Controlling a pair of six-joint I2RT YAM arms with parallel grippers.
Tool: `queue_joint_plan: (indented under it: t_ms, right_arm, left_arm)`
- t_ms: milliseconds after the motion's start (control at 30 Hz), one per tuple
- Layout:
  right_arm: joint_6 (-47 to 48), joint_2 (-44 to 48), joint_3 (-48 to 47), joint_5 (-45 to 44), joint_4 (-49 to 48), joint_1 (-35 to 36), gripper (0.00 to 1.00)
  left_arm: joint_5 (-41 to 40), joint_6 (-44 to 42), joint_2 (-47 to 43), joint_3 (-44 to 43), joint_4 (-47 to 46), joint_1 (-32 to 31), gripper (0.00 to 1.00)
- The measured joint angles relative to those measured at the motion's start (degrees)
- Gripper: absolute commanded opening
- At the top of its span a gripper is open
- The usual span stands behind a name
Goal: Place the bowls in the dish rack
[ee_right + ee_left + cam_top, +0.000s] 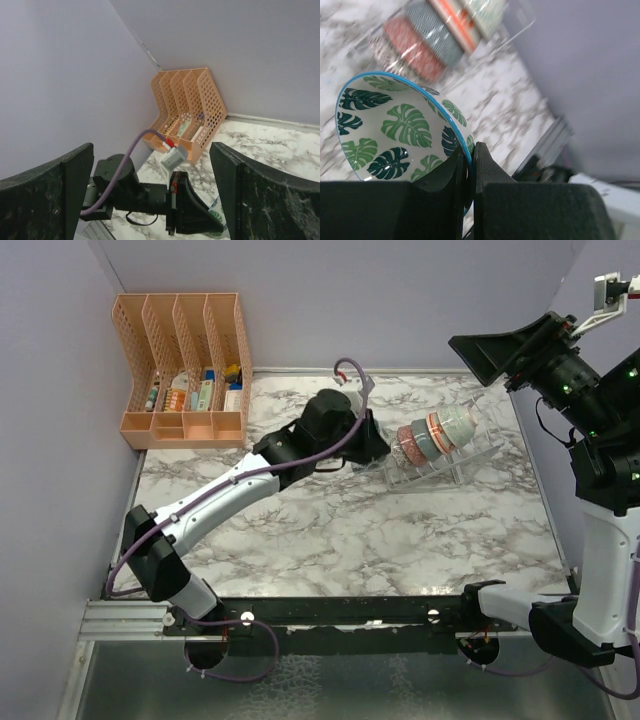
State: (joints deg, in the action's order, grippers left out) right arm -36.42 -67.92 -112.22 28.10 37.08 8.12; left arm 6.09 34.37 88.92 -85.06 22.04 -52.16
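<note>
A white bowl with green-blue leaf print and a blue rim [395, 130] fills the lower left of the left wrist view. My left gripper [471, 150] is shut on its rim, one finger inside and one outside. Beyond it, several bowls [420, 50] stand on edge in the clear dish rack [515, 27]. From above, the left gripper [375, 445] sits just left of the dish rack [440, 468] and its row of bowls [435, 435], hiding the held bowl. My right gripper [490, 365] hangs open and empty, high over the table's right side, looking down on the left gripper [195, 215].
An orange file organiser [185, 370] with small items stands at the back left corner against the wall, also seen from the right wrist as the orange organiser [185, 107]. Purple walls close the left, back and right of the marble table [350, 530].
</note>
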Motion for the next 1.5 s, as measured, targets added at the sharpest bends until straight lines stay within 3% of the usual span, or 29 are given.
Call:
queue_joint_plan:
  t_ms: [133, 367, 700, 1000, 1500]
  right_arm:
    - [-1.7, 0.0, -1.0, 0.0, -2.4, 0.0, 1.00]
    - [-3.0, -1.4, -3.0, 0.8, -3.9, 0.0, 1.00]
    - [-3.3, -1.3, -3.1, 3.1, -4.2, 0.0, 1.00]
    - [-2.9, -1.3, -3.1, 6.2, -4.0, 0.0, 1.00]
    - [-0.3, -0.8, -2.6, 7.4, -2.8, 0.0, 1.00]
  left_arm:
    - [6.2, 10.4, -0.2, 0.1, -13.7, 4.4, 0.00]
    - [13.9, 31.2, 7.0, -0.7, -40.6, 5.2, 0.00]
    - [12.3, 55.2, 26.1, -11.2, -62.9, 5.9, 0.00]
    - [8.0, 65.5, 40.2, -27.7, -67.5, 5.5, 0.00]
    - [5.8, 72.0, 51.3, -35.8, -66.9, 4.2, 0.00]
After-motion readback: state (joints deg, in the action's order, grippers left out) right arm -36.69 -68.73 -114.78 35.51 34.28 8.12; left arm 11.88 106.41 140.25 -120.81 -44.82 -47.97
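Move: Holding the leaf-patterned bowl by its rim, the left hand has the free space at the dish rack's right end some 23 cm ahead, 25 cm to its right and 14 cm below. The light green bowl beside that space stands about 20 cm ahead and 21 cm right; the orange bowl 19 ahead and 17 right, the grey bowl 18 ahead and 13 right, all roughly 15 cm down. From the right hand the free space is about 23 cm ahead, 14 cm right and 42 cm below. Rising quickly about 13 cm, the left hand then carries the leaf bowl to the right and forward over the racked bowls, some 15 cm each way in all, and sinks about 5 cm towards the free space. Its wrist rolls nearly 80 degrees, bringing the downward fingers to point upward, the rim still pinched. The empty, open right hand shifts a couple of centimetres up and back. ##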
